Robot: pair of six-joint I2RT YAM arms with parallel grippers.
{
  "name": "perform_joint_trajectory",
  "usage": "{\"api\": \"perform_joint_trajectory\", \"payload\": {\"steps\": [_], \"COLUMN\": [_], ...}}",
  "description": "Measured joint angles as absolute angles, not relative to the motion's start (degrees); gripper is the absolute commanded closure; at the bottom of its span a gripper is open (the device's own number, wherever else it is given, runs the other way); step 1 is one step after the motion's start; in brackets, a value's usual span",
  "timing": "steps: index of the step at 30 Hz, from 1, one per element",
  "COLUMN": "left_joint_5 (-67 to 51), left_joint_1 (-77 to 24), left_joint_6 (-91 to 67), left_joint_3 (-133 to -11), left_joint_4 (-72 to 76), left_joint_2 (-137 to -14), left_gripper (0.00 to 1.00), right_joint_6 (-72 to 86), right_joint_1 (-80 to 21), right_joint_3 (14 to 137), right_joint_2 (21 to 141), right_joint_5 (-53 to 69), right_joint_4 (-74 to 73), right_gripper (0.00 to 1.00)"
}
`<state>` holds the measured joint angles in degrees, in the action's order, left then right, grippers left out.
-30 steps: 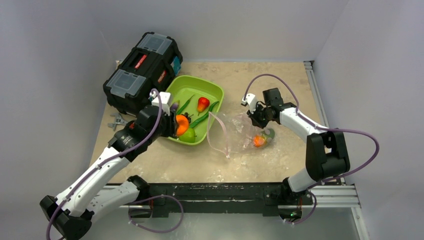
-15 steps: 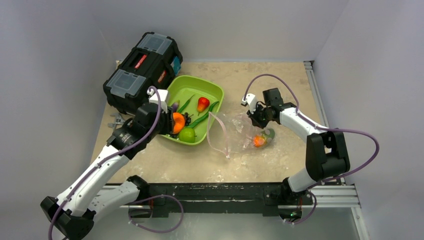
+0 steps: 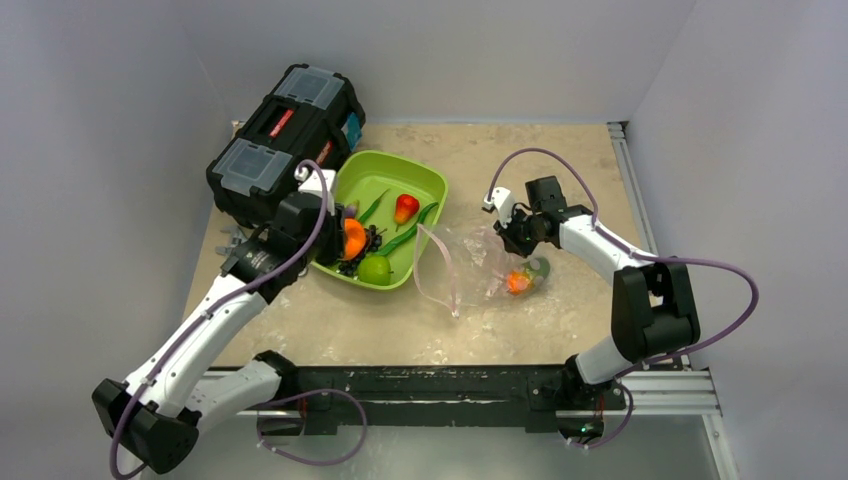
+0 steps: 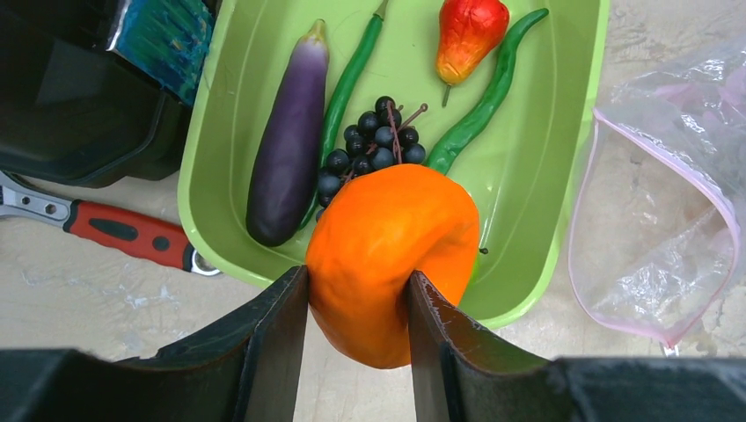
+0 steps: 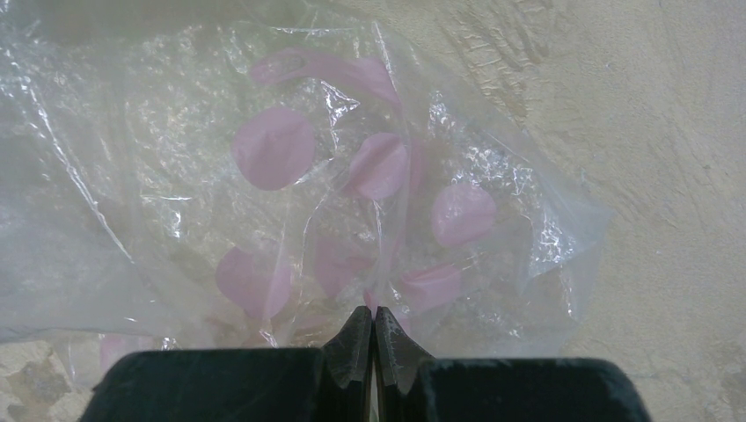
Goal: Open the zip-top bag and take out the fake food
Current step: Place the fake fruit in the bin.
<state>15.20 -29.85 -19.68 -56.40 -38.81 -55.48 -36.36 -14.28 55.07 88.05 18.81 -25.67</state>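
Observation:
My left gripper [image 4: 358, 277] is shut on an orange fruit [image 4: 387, 255] and holds it above the near rim of the lime-green tray [image 4: 581, 132]. In the tray lie a purple eggplant [image 4: 286, 158], dark grapes [image 4: 374, 145], a red pear [image 4: 468, 35], two long green pods [image 4: 488, 97] and a lime-green ball [image 3: 375, 268]. The clear zip-top bag [image 3: 470, 260] lies right of the tray with its pink-edged mouth gaping. An orange-green mango [image 3: 520, 278] sits inside it. My right gripper [image 5: 372, 312] is shut on a pinch of the bag's plastic [image 5: 290, 176] at its far right.
A black toolbox [image 3: 285, 140] stands against the tray's far left side. A red-handled wrench [image 4: 123, 230] lies on the table left of the tray. A metal rail [image 3: 630, 190] runs along the table's right edge.
My left arm has carried the orange fruit a little left and farther back, over the tray's near-left part. The right arm and the bag have not moved.

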Motion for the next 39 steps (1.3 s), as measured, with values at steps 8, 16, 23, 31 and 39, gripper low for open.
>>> {"api": "perform_joint_trajectory", "payload": {"steps": [8,16,23,31,39], "left_joint_5": [12.51,11.57,11.81,10.76,0.19], "left_joint_1": [-27.55,-27.31,-26.57,-26.24,-25.76], "left_joint_6": [-18.94,-18.92,-19.86,-21.54,-23.59], "left_joint_3": [-57.95,-60.12,-61.04,-58.08,-49.69], "left_joint_4": [-36.60,-33.87,-32.45,-28.86,-23.29], "left_joint_2": [-63.40,-73.01,-74.89,-69.82,-61.17], "left_gripper": [0.85,0.45,0.19,0.00,0.07], "right_joint_6": [-36.36,-36.36,-36.36,-36.36,-36.42], "right_joint_1": [-14.28,-14.28,-14.28,-14.28,-14.28], "right_joint_3": [55.07,55.18,55.29,55.29,55.31], "right_joint_2": [88.05,88.05,88.05,88.05,88.05], "right_joint_5": [18.83,18.87,18.92,18.96,19.20], "right_joint_4": [-25.69,-25.85,-26.11,-26.13,-26.33], "right_gripper": [1.00,1.00,1.00,1.00,1.00]}}
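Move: Ahead of the left hand, which still holds the orange fruit, the black grapes it is bound for lie in the bin, about 5 cm farther out, 2 cm to the right and some 13 cm down. The green fruit sits about 3 cm back and 3 cm right of the grapes, the eggplant roughly 6 cm left of them and 2 cm farther out; the open bag mouth is about 19 cm right of this hand and 1 cm ahead. From the right hand the grapes lie some 32 cm left and 2 cm back, slightly lower. Reaching forward and down about 5 cm each, with a slight drift right and the fingertips tipping some 10 degrees lower, the left hand takes the orange fruit in over the grapes and spreads its fingers wide to let go. It then rises 2 cm or so, draws back and swings right towards the bag, rolling left side down. The right hand stays put, still pinching the bag. ##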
